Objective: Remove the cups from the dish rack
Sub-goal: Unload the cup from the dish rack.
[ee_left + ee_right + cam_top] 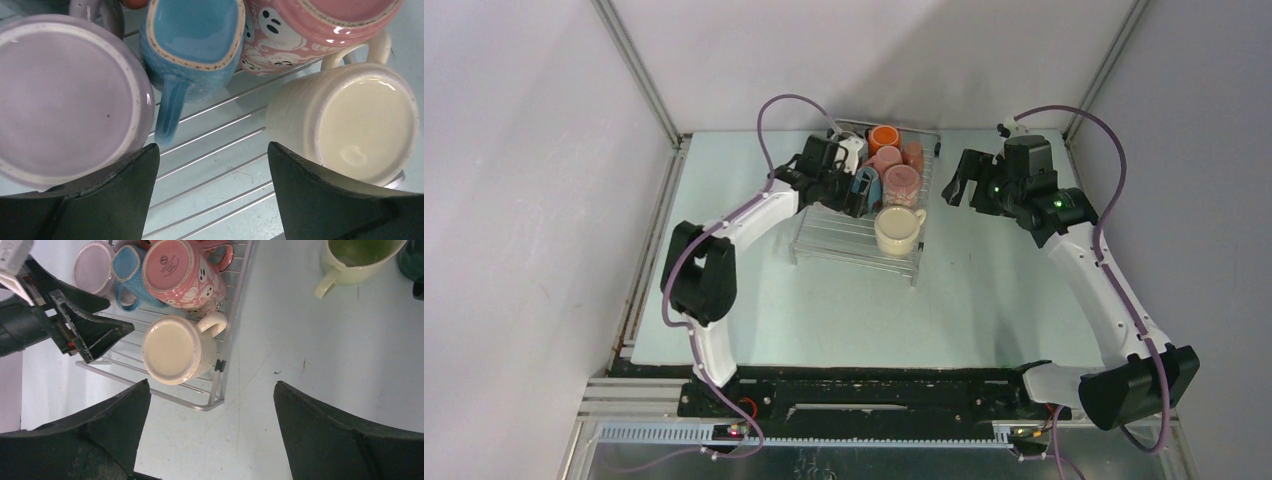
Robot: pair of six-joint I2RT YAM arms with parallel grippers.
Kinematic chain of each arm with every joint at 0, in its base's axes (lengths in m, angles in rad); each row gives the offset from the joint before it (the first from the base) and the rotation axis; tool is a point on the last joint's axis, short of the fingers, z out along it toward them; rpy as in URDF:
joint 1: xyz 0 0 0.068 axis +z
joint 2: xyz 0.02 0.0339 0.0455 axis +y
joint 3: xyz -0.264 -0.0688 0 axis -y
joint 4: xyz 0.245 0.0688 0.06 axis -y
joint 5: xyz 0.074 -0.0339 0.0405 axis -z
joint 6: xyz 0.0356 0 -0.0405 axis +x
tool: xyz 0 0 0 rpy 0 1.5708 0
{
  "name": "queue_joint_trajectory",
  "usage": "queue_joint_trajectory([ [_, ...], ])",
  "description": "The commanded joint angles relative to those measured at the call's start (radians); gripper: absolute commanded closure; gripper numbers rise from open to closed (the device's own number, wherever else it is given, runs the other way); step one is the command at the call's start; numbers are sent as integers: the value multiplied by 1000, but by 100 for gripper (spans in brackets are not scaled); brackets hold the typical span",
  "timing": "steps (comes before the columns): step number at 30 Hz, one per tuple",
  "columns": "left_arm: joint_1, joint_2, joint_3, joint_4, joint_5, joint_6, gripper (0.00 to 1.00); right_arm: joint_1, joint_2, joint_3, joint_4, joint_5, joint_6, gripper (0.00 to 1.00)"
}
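The dish rack stands mid-table with cups crowded at its far end: orange, pink, speckled pink, and a cream cup upside down nearer the front. My left gripper hangs open over bare rack wires, with the lilac cup on its left, the cream cup on its right, and the blue cup ahead. My right gripper is open and empty, above the table beside the rack's right corner.
A pale green cup and a dark teal one stand on the table right of the rack. Grey walls close in on the table's left, back and right. The left arm's fingers reach over the rack's left side.
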Motion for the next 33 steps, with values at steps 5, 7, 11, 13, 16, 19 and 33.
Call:
queue_joint_trajectory([
  [5, 10, 48, 8, 78, -20, 36, 12, 14, -22, -1, 21, 2, 16, 0],
  [7, 10, 49, 3, 93, -42, 36, 12, 16, -21, -2, 24, 2, 15, 0],
  [11, 11, 64, 5, 100, -45, 40, 12, 21, -19, -12, 31, 0, 15, 0],
  [13, 10, 71, 6, 101, -36, 40, 13, 24, -16, -14, 31, 0, 16, 0],
  [16, 8, 74, -1, 103, -18, 40, 15, 26, -13, -18, 34, 1, 16, 0],
  [19, 3, 59, -22, 116, -9, 40, 18, 30, -11, -21, 37, 1, 17, 0],
  [33, -30, -26, -118, 176, -24, 18, 41, 55, 6, -36, 56, 10, 28, 0],
])
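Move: The blue cup, upside down in the rack, has its middle roughly 4 cm ahead of the left hand, 3 cm to its right and 5 cm lower, with its handle turned back towards the fingers. At about that height, the lavender cup lies some 5 cm ahead and 5 cm left of the hand, the pink ghost cup 4 cm ahead and 9 cm right, and the cream cup 3 cm back and 8 cm right. From the right hand the blue cup is about 10 cm ahead, 19 cm left and 17 cm lower. The blue cup's handle is taken in between the left hand's open fingers: the hand sinks about 4.5 cm in two steps, edging a little over 1 cm forward between them and drawing back by slightly more on the second. The wrist hardly turns. The fingers begin to close around the handle, from nearly wide open to a bit over half; a pinch can't yet be made out. ##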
